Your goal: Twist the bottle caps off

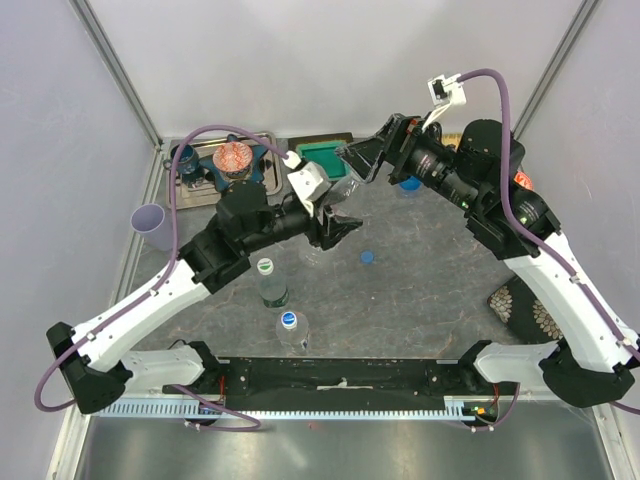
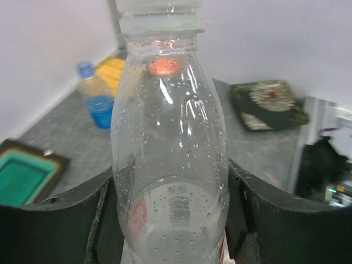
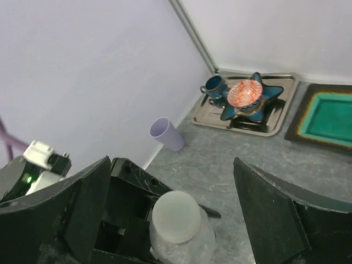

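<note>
My left gripper (image 2: 170, 190) is shut on the body of a clear bottle (image 2: 170, 137) and holds it off the table, tilted toward the right arm. The bottle's pale grey-white cap (image 3: 175, 215) sits on its neck, between the wide-apart fingers (image 3: 82, 209) of my open right gripper (image 3: 171, 162), which touch nothing. From above, the left gripper (image 1: 338, 222) and right gripper (image 1: 362, 160) face each other across this bottle (image 1: 343, 192). A loose blue cap (image 1: 367, 256) lies on the table. Two capped bottles stand near the left arm: one green-labelled (image 1: 270, 282), one with a blue-and-white cap (image 1: 290, 328).
A blue-tinted bottle (image 2: 96, 99) stands behind the right gripper. A lilac cup (image 1: 152, 225) is at the left wall. A metal tray (image 1: 205, 190) with a red-patterned bowl and a green tray (image 1: 322, 155) sit at the back. A dark patterned pad (image 1: 520, 305) lies at the right.
</note>
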Available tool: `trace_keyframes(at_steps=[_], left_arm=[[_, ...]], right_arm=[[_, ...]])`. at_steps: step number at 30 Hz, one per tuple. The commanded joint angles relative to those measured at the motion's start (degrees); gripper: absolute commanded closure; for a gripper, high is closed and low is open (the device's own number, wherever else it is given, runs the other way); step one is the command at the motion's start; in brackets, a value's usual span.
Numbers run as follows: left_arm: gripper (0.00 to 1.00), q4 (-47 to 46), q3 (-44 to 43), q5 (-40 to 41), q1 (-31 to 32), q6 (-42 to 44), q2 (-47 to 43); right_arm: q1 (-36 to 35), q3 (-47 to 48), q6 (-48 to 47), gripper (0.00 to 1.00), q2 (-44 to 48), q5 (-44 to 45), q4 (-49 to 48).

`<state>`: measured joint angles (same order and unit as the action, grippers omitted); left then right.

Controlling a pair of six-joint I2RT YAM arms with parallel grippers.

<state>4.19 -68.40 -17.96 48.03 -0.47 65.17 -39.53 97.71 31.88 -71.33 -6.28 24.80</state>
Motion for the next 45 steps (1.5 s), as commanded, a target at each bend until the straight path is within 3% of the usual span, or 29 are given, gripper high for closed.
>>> trace_keyframes(at_steps=[1,9,16,28,45], left_arm=[[0.55,-2.6,1.3,22.9,3.5,8.9,0.1],[0.56,-7.1,2.5,39.9,9.4,14.8,2.4],[0.56,-8.1,2.6,41.2,10.4,15.7,3.1],[0.57,-8.4,3.4,41.2,10.5,15.9,2.6],[0.56,-7.7,3.5,40.7,10.5,15.5,3.4]], right_arm=[[-0.1,-0.1,1.4,0.02,-0.2,7.2,1.9],[-0.2,-1.2,3.2,0.05,-1.7,7.7,1.6],[-0.5,-1.6,3.1,0.09,-4.0,7.5,1.0],[-0.6,-3.2,2.8,0.27,-4.3,8.4,-0.2],[-1.0,-4.4,2.6,0.23,-2.6,11.3,-2.7]])
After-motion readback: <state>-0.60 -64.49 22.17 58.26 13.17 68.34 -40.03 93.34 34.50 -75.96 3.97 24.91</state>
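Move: The left hand still holds the clear bottle, its white cap about 9 cm above that hand, 4 cm ahead and 2 cm right. For the open right hand, the white cap lies some 4 cm below, 1 cm ahead and 1 cm left. The loose blue cap is on the table some 49 cm straight below the right hand; the blue bottle stands about 17 cm ahead, 13 cm right and 39 cm below. Right hand sinks 6 cm, advancing around the white cap, fingers part-closing; left carries bottle forward 5 cm, turning counter-clockwise. ##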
